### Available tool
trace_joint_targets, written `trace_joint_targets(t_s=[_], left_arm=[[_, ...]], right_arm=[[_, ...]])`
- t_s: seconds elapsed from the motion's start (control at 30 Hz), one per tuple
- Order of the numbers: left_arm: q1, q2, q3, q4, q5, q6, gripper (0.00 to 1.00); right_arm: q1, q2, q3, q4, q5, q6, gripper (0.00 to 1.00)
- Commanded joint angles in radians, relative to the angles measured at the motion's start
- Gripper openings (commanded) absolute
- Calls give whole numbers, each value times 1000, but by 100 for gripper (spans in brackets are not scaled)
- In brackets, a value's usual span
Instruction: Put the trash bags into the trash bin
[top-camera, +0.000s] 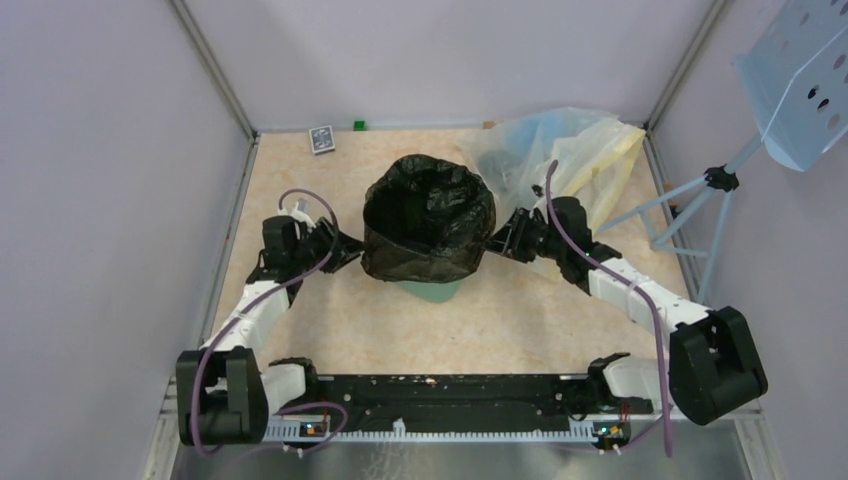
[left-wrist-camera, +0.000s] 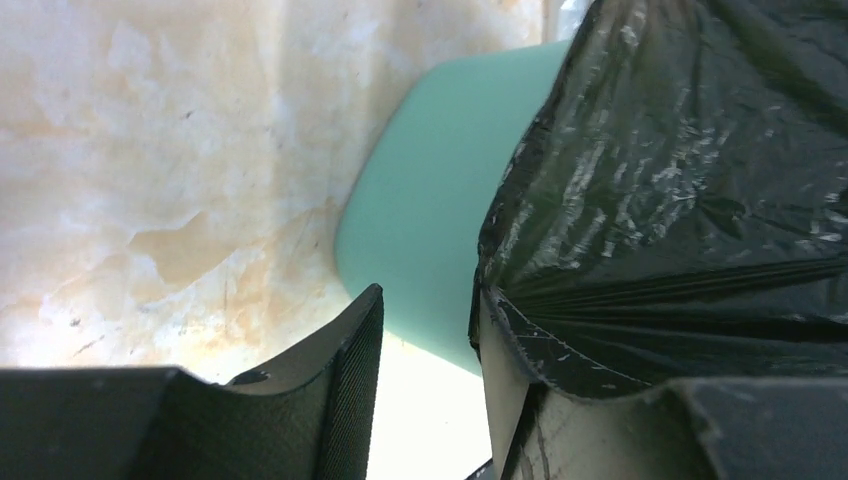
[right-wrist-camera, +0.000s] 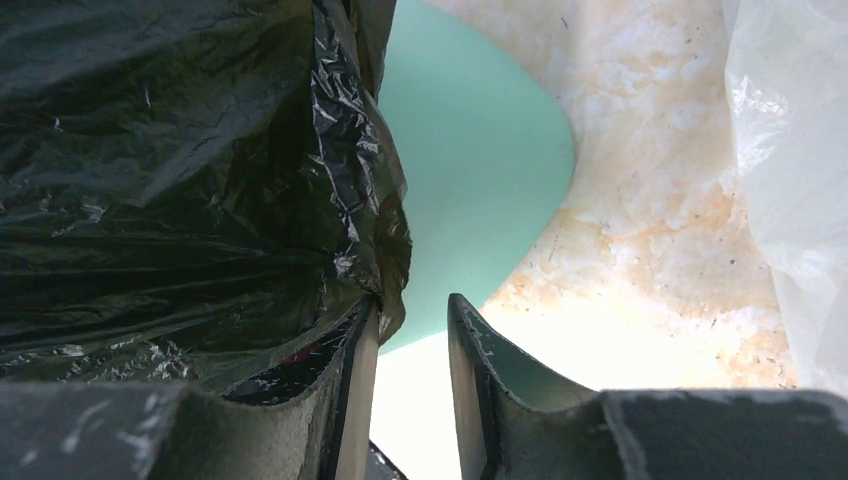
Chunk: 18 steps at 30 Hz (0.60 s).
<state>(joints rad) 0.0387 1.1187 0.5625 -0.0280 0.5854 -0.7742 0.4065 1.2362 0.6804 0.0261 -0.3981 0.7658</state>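
The glossy black trash bag (top-camera: 428, 215) hangs open-mouthed over the mint-green trash bin (top-camera: 435, 291), covering its rim and upper sides; only the bin's lower part shows. My left gripper (top-camera: 350, 250) is at the bag's left side, and my right gripper (top-camera: 503, 238) is at its right side. In the left wrist view the bag (left-wrist-camera: 680, 180) drapes over the outside of one finger; the left gripper (left-wrist-camera: 428, 310) shows an empty gap facing the bin (left-wrist-camera: 440, 200). In the right wrist view the bag (right-wrist-camera: 180, 170) lies against the outer finger; the right gripper (right-wrist-camera: 412, 310) also shows an empty gap before the bin (right-wrist-camera: 470, 170).
Clear and yellowish translucent plastic bags (top-camera: 560, 150) lie heaped behind the right arm, and their edge (right-wrist-camera: 800, 180) shows in the right wrist view. A blue perforated stand (top-camera: 790, 70) leans in at the right wall. A small card box (top-camera: 321, 139) and a green cube (top-camera: 359, 125) sit at the back.
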Motion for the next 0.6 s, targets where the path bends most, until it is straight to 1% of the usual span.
trace_joint_targets(t_s=[0.0, 0.03, 0.07, 0.1, 0.13, 0.17, 0.27, 0.33, 0.43, 0.53, 0.57], left_arm=[[6, 15, -50, 83, 32, 17, 47], [6, 13, -53, 73, 27, 24, 49], [7, 9, -48, 55, 19, 37, 53], [7, 1, -34, 3, -1, 51, 59], [8, -19, -17, -45, -33, 68, 64], [7, -44, -3, -89, -67, 85, 68], [7, -127, 30, -196, -164, 124, 74], [7, -185, 42, -240, -184, 140, 77], [7, -250, 72, -320, -185, 163, 80], [7, -306, 119, -398, -188, 187, 80], [7, -324, 136, -412, -183, 190, 80]], right_arm=[[-21, -9, 2, 28, -12, -36, 32], [-25, -15, 2, 20, -12, -42, 32], [-29, -25, 2, 10, -9, -50, 32], [-34, -37, 2, -1, -7, -59, 34], [-37, -51, 2, -15, 2, -68, 38], [-38, -68, 2, -23, 18, -80, 42], [-39, -123, -4, -83, 62, -109, 52], [-40, -159, -11, -107, 66, -131, 57], [-39, -221, -2, -171, 85, -190, 60], [-39, -289, 72, -272, 154, -258, 60], [-38, -303, 109, -304, 164, -284, 57]])
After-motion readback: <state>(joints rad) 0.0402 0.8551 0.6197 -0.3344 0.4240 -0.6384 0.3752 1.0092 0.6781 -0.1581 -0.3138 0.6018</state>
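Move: The black trash bag already hangs open over the trash bin. Its middle lies about 14 cm to the left hand's right and 5 cm ahead, and some 13 cm to the right hand's left and 5 cm ahead, roughly level with both. The green bin stands under the bag, its middle some 9 cm below either hand; the clear bag is about 17 cm ahead of the right hand, 13 cm to its right and lower. With its inner fingertip at the black bag's left rim, the left hand first goes down about 2.5 cm and slightly back beside the bin, then turns upward some 5 cm while easing left and farther back, its part-open fingers spreading wide. The right hand waits at the opposite rim, then draws off about 4 cm to the right and 3 cm up, slightly back, its fingers opening about halfway more and coming free of the bag as the wrist tips up some 10 degrees. ##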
